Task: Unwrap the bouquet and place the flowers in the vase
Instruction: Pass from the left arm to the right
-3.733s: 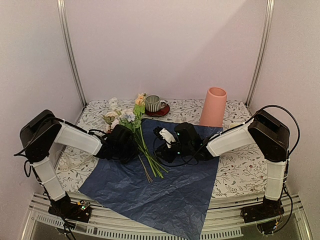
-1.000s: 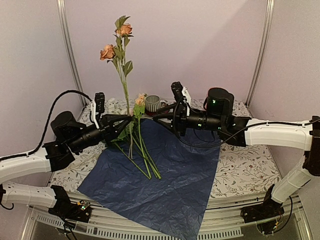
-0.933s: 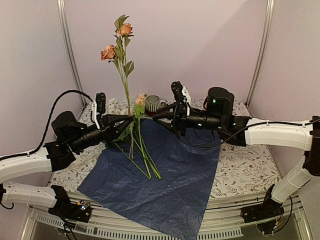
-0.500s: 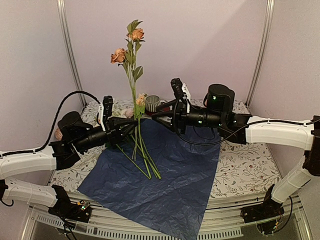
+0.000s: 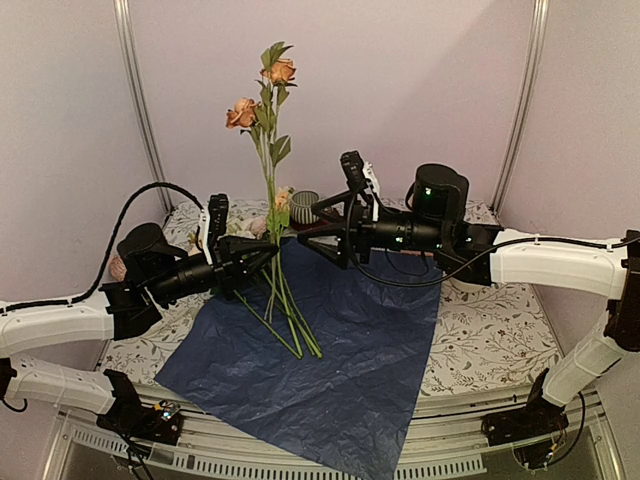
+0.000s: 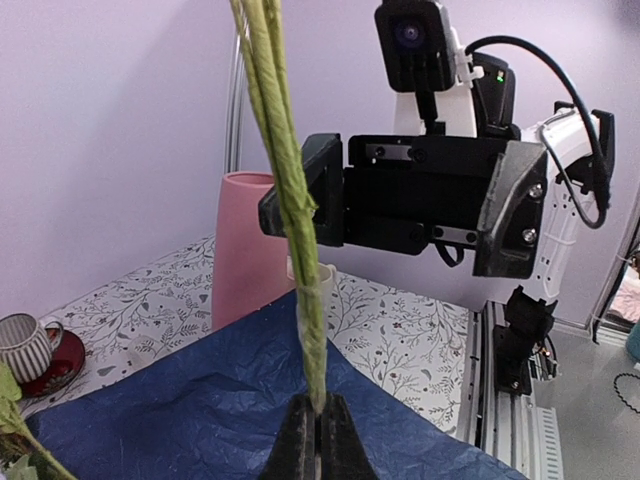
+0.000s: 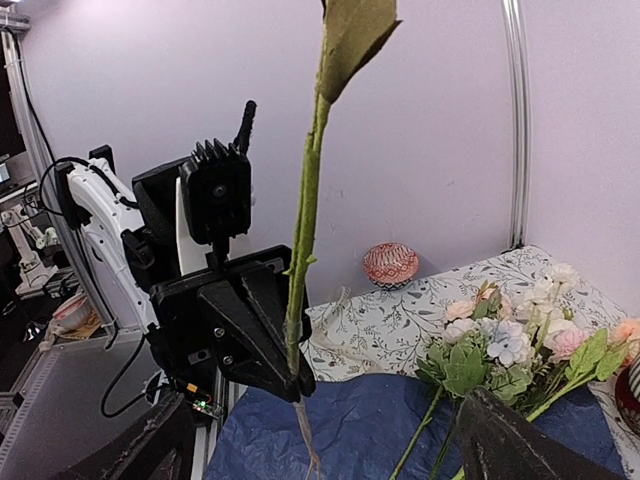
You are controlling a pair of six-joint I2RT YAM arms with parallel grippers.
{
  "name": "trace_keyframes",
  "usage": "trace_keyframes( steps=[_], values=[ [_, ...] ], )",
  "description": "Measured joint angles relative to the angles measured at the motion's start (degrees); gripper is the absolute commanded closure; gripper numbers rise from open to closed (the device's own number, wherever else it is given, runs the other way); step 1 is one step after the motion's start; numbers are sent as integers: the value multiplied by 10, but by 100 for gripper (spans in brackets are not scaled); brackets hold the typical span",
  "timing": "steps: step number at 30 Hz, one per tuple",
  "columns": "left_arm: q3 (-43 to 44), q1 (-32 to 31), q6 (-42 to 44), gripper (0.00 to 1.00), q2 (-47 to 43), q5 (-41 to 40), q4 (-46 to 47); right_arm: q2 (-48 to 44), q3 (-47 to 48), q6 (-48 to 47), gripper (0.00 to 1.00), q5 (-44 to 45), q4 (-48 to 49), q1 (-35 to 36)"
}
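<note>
My left gripper (image 5: 271, 256) is shut on the lower part of one long green stem (image 6: 297, 215) and holds it upright. Two peach roses (image 5: 279, 71) top it. In the left wrist view the shut jaws (image 6: 318, 418) pinch the stem's lower part. My right gripper (image 5: 314, 229) stands wide open facing that stem, a little short of it, touching nothing. The other flowers (image 7: 500, 345) lie on the flat blue paper (image 5: 350, 350), stems (image 5: 292, 322) toward me. The pink vase (image 6: 249, 250) stands upright behind the right arm, hidden in the top view.
A striped cup (image 5: 303, 206) on a red saucer (image 6: 62, 366) stands at the back of the floral cloth (image 5: 480, 340). A red patterned bowl (image 7: 391, 264) sits at the far left edge. Metal posts (image 5: 137, 100) flank the back wall.
The right gripper's jaws have swung wide open. My left arm has carried the upright rose stem a little to the right, toward the right gripper.
</note>
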Motion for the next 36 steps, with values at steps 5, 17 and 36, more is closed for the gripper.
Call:
trace_keyframes(
  steps=[5,17,36],
  values=[
    [0,0,1,100,0,2,0,1,0,5,10,-3,1,0],
    [0,0,4,100,9,12,5,2,0,19,25,-18,8,-1],
    [12,-3,5,100,45,52,12,36,26,51,64,-54,26,-5]
  ],
)
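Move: The rose stems, held upright in the left gripper, stand about 5 cm to the left of the right hand and level with it front to back; the right hand faces them higher up than the left grip. From the left hand, the right gripper is some 5 cm to the right and 5 cm up. From the right hand, the pink vase stands roughly 28 cm right, 18 cm ahead; the loose flowers lie about 13 cm left, 14 cm ahead, 30 cm lower; the blue paper's middle is 32 cm below, 2 cm left. Rightward and slightly down, slowly at first, the left hand carries the rose stems about 2 cm towards the waiting right gripper, keeping its pinch. The right hand stays nearly in place, easing about 1 cm left towards the stems and turning some 5 degrees counter-clockwise, while its wide-open fingers narrow to under half their opening without gripping the stems. ##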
